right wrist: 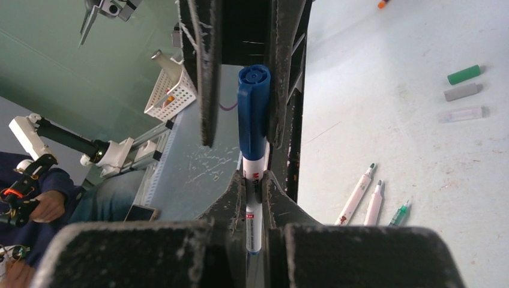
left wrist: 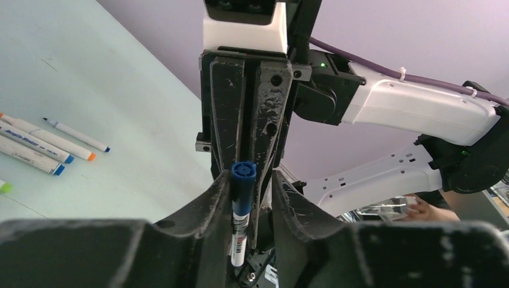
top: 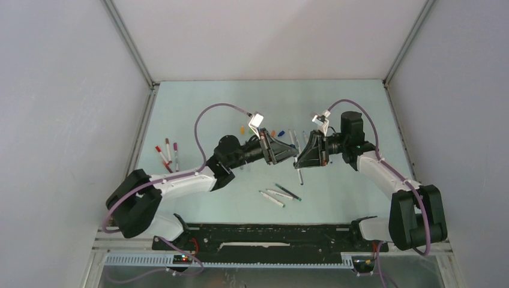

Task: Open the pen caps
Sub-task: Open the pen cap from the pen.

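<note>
A white pen with a blue pen cap (right wrist: 252, 108) hangs in the air between the two arms. My right gripper (right wrist: 255, 183) is shut on its white barrel (right wrist: 254, 216), with the capped end sticking out past the fingertips. My left gripper (left wrist: 252, 180) faces it, open, with its jaws on either side of the blue cap (left wrist: 243, 189). The cap lies against one finger and a gap shows at the other. In the top view the left gripper (top: 294, 156) and right gripper (top: 299, 163) meet tip to tip over the table's middle.
Loose green (right wrist: 464, 74), grey (right wrist: 462, 92) and clear (right wrist: 460, 114) caps lie on the table. Uncapped pens (top: 279, 195) lie near the front. Capped red and purple pens (top: 167, 153) lie at the left. Orange and blue pens (left wrist: 36, 144) and small caps (top: 273, 132) lie toward the back.
</note>
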`<action>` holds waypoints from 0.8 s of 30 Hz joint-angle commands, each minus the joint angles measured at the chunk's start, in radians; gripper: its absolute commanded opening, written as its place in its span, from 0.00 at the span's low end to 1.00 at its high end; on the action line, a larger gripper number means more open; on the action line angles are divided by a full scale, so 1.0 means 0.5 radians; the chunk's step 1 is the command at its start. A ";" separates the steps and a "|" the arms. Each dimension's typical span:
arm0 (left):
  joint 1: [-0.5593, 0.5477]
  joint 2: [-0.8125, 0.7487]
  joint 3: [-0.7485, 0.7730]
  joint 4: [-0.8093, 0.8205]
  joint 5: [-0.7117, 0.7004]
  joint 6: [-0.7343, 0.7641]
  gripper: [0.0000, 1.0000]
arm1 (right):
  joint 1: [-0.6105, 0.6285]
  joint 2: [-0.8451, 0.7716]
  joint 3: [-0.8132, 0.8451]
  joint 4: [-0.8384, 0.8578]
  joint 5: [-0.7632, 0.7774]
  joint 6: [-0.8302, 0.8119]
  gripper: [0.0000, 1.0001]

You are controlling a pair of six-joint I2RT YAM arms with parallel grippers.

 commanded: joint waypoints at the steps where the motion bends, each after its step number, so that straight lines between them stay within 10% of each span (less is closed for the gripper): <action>1: -0.013 0.038 0.145 0.128 0.111 -0.036 0.29 | 0.009 0.015 0.063 0.053 -0.251 0.015 0.00; 5: -0.013 0.041 0.163 0.136 0.134 -0.046 0.24 | 0.010 0.017 0.061 0.059 -0.257 0.022 0.00; 8: -0.006 0.032 0.197 0.125 0.144 -0.024 0.01 | 0.018 0.025 0.062 0.057 -0.260 0.022 0.00; 24: 0.584 -0.473 0.584 -0.278 -0.361 0.447 0.00 | 0.154 0.092 0.063 -0.106 -0.197 -0.146 0.00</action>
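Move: Between the left hand's half-open fingers, about 1 cm ahead of its pad midpoint, sits the blue cap, at the forward end of the level pen that the right hand grips by its barrel. From the right hand the cap is some 5 cm ahead and 1 cm left. Roughly 20 cm below the left hand lie the green pen, 9 cm back and 1 cm left, a loose blue cap, 19 cm ahead and 4 cm left, and a grey cap, 4 cm ahead and 21 cm left. Closing on the blue cap almost in place, the left fingers pinch it shut; the hand then pulls forward, slowly at first, and sweeps up about 14 cm while going some 10 cm forward and 10 cm left, turning about 25 degrees counter-clockwise. The right keeps its grip on the barrel, is tugged forward about 1 cm, settles back and ends slightly left. ##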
